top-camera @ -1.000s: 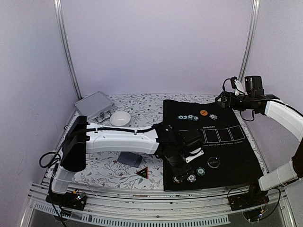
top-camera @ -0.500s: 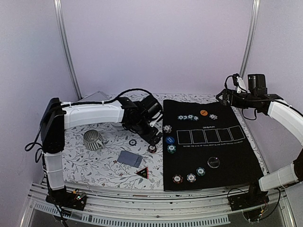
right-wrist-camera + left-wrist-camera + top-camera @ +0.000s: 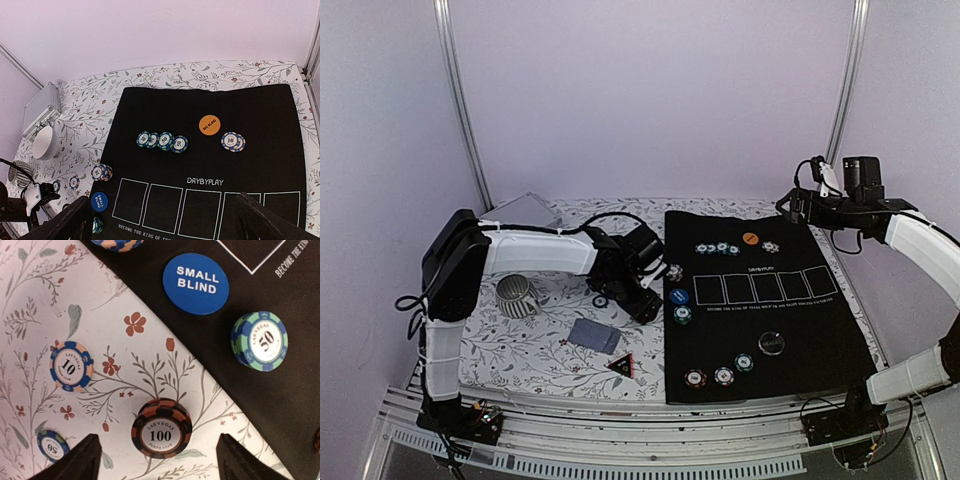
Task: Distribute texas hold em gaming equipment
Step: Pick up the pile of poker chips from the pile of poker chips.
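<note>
In the left wrist view a red-brown and black 100 chip stack (image 3: 161, 428) lies on the floral cloth between the fingers of my left gripper (image 3: 159, 456). The gripper is open, with a gap on each side of the stack. Just beyond are the blue SMALL BLIND button (image 3: 196, 283), a green 50 chip stack (image 3: 259, 341) on the black mat, and a 10 chip (image 3: 71, 366) on the cloth. From above, my left gripper (image 3: 648, 303) hangs at the mat's left edge. My right gripper (image 3: 794, 205) is raised at the far right, open and empty. Grey-blue cards (image 3: 593, 336) lie on the cloth.
The black mat (image 3: 820, 330) carries a row of 50 chips (image 3: 162, 141), an orange BIG BLIND button (image 3: 209, 124), a 10 chip pair (image 3: 233, 141), three chips (image 3: 723, 376) near its front edge and a black disc (image 3: 772, 342). A silver case (image 3: 40, 107), white bowl (image 3: 45, 142) and striped mug (image 3: 516, 297) stand at left.
My left arm swung from the mat's front to the far left, then came down toward me over the red-brown chip at the mat's left edge. My right arm has barely moved.
</note>
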You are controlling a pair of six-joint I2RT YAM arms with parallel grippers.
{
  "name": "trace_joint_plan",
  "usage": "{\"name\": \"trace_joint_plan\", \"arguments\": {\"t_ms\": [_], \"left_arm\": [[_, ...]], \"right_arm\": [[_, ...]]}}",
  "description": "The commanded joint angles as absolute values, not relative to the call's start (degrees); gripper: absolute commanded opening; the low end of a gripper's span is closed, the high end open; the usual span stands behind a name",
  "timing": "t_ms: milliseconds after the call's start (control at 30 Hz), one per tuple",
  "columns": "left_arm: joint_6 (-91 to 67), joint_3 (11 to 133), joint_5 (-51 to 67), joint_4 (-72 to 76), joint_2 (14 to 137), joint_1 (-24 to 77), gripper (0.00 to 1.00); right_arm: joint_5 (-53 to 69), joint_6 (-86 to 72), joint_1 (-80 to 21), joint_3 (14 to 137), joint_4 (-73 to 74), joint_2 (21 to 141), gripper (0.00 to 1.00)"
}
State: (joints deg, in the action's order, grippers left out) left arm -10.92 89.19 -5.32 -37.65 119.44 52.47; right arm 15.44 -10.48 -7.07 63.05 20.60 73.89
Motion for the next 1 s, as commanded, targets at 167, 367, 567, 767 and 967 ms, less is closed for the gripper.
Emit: {"name": "trace_joint_plan", "arguments": {"t_ms": [167,367,567,767,967], "left_arm": [[-10.19,89.45,-3.73,-35.78,122.48,51.77,0.55],[-9.68,90.08,-4.33,-35.77,122.85,51.82,0.42],[-9.48,90.03,-4.2,-35.91,122.99,51.8,0.15],[-9.88,90.69,-4.9,-36.43,120.07,51.98,0.0],[-6.88,93.66,-5.22,-37.8,118.23,55.94,0.0]], "right_arm": [[15.6,-9.88,-6.95,64.19,21.27,74.31,0.99],[15.69,-9.94,-6.9,64.34,21.36,74.53,0.99],[15.64,-9.88,-6.94,64.32,21.36,74.43,0.99],[15.73,-9.84,-6.95,64.25,21.37,74.53,0.99],[15.72,-9.84,-6.94,64.24,21.37,74.75,0.99]]}}
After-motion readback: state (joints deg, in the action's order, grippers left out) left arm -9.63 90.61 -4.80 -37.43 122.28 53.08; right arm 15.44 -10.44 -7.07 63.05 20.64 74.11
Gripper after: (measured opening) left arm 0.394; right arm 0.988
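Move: The red-black 100 stack of poker chips is right under the open left fingers, its middle about 3 cm below. From the left hand, the blue small blind disc lies roughly 6 cm ahead and 9 cm right, the green 50 stack about 9 cm right and level, a lone 10 chip some 8 cm ahead and 2 cm left. From the idle right hand, the 100 stack is about 35 cm left, 9 cm back and 24 cm below. The left fingers pinch the 100 stack from both sides: the hand sinks straight down about 2.5 cm over the stack while the fingers close from wide to roughly chip width. The hand then stays there, keeping the grip with the wrist nearly still, and finally starts up by not quite 1 cm, easing slightly to its right. ##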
